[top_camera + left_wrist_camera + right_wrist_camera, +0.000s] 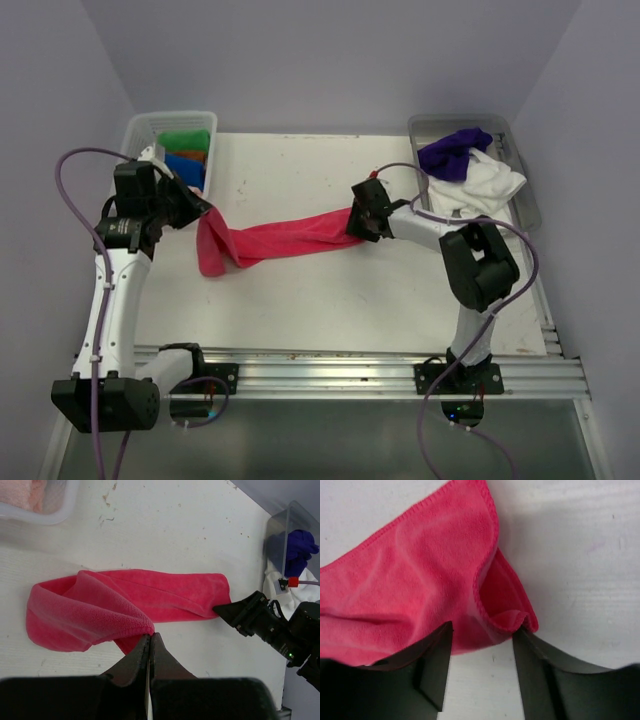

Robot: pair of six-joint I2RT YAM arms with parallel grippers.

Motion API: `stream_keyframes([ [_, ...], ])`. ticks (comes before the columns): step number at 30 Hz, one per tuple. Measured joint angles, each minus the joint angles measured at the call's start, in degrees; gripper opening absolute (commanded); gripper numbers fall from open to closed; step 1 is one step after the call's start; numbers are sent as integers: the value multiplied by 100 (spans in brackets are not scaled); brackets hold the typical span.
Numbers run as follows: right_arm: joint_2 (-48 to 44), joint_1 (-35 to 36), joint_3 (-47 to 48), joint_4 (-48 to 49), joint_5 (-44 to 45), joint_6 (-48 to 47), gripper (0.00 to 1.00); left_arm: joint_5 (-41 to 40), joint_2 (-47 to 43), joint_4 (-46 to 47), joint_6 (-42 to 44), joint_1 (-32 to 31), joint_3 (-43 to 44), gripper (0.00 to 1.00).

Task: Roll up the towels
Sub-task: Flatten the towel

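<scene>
A hot pink towel (280, 240) lies stretched across the middle of the table, bunched and folded at its left end (80, 615). My left gripper (200, 210) is shut on a corner of that folded end (150, 637), which it holds high above the table. At the towel's right end (435, 580) my right gripper (358, 215) is open. Its two fingertips (445, 635) straddle the curled hem, which lies between them unclamped. A deep purple towel (455, 153) and a white towel (485, 185) lie crumpled in the grey tray (528, 200).
The white lattice basket (150, 125) at the back left holds green (185, 140) and blue (185, 168) towels; the left wrist view shows a pale pink one (30, 490) in it. The grey tray stands at the back right.
</scene>
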Motion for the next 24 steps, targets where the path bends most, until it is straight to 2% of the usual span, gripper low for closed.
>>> stream_keyframes([
  [1,116,-4,109,31,55,4,16,-11,-11,-20,2,0,35,0],
  [2,214,-15,208,42,101,-15,0,-26,-20,-52,2,0,85,0],
  [6,192,-70,317,-17,210,31,0,-157,-61,-142,7,0,376,0],
  [9,-299,-76,278,-229,267,-57,0,-334,-63,-227,9,0,656,0],
  [12,-1484,-74,125,-496,315,-205,0,-573,-59,-345,28,0,1038,0],
  [17,-4293,-72,37,-942,337,-514,0,-942,-61,-452,59,4,1663,0],
  [21,-5624,-74,304,-1659,339,-645,0,-1169,-116,-490,72,4,1921,0],
  [24,-5976,-72,481,-2129,358,-654,0,-1244,-190,-487,76,4,1923,0],
])
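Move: Just ahead of the right hand's open fingers, about 2 cm out and a little lower, lies the towel's right end on the table. The white towel in the grey bin is some 31 cm right and 14 cm ahead of that hand, the purple towel 25 cm right and 22 cm ahead, both near its height. From the left hand, already holding the left end, the right end lies about 33 cm right, 9 cm ahead and 23 cm down. Easing forward about 2 cm, the right hand closes its fingers and pinches the towel's right end, then sweeps up some 35 cm while drawing back and to the right, its fingers tipping up roughly 40 degrees. The left hand keeps its pinch on the left end and rises about 13 cm, edging left away from the right hand, fingers tilting up a little. ##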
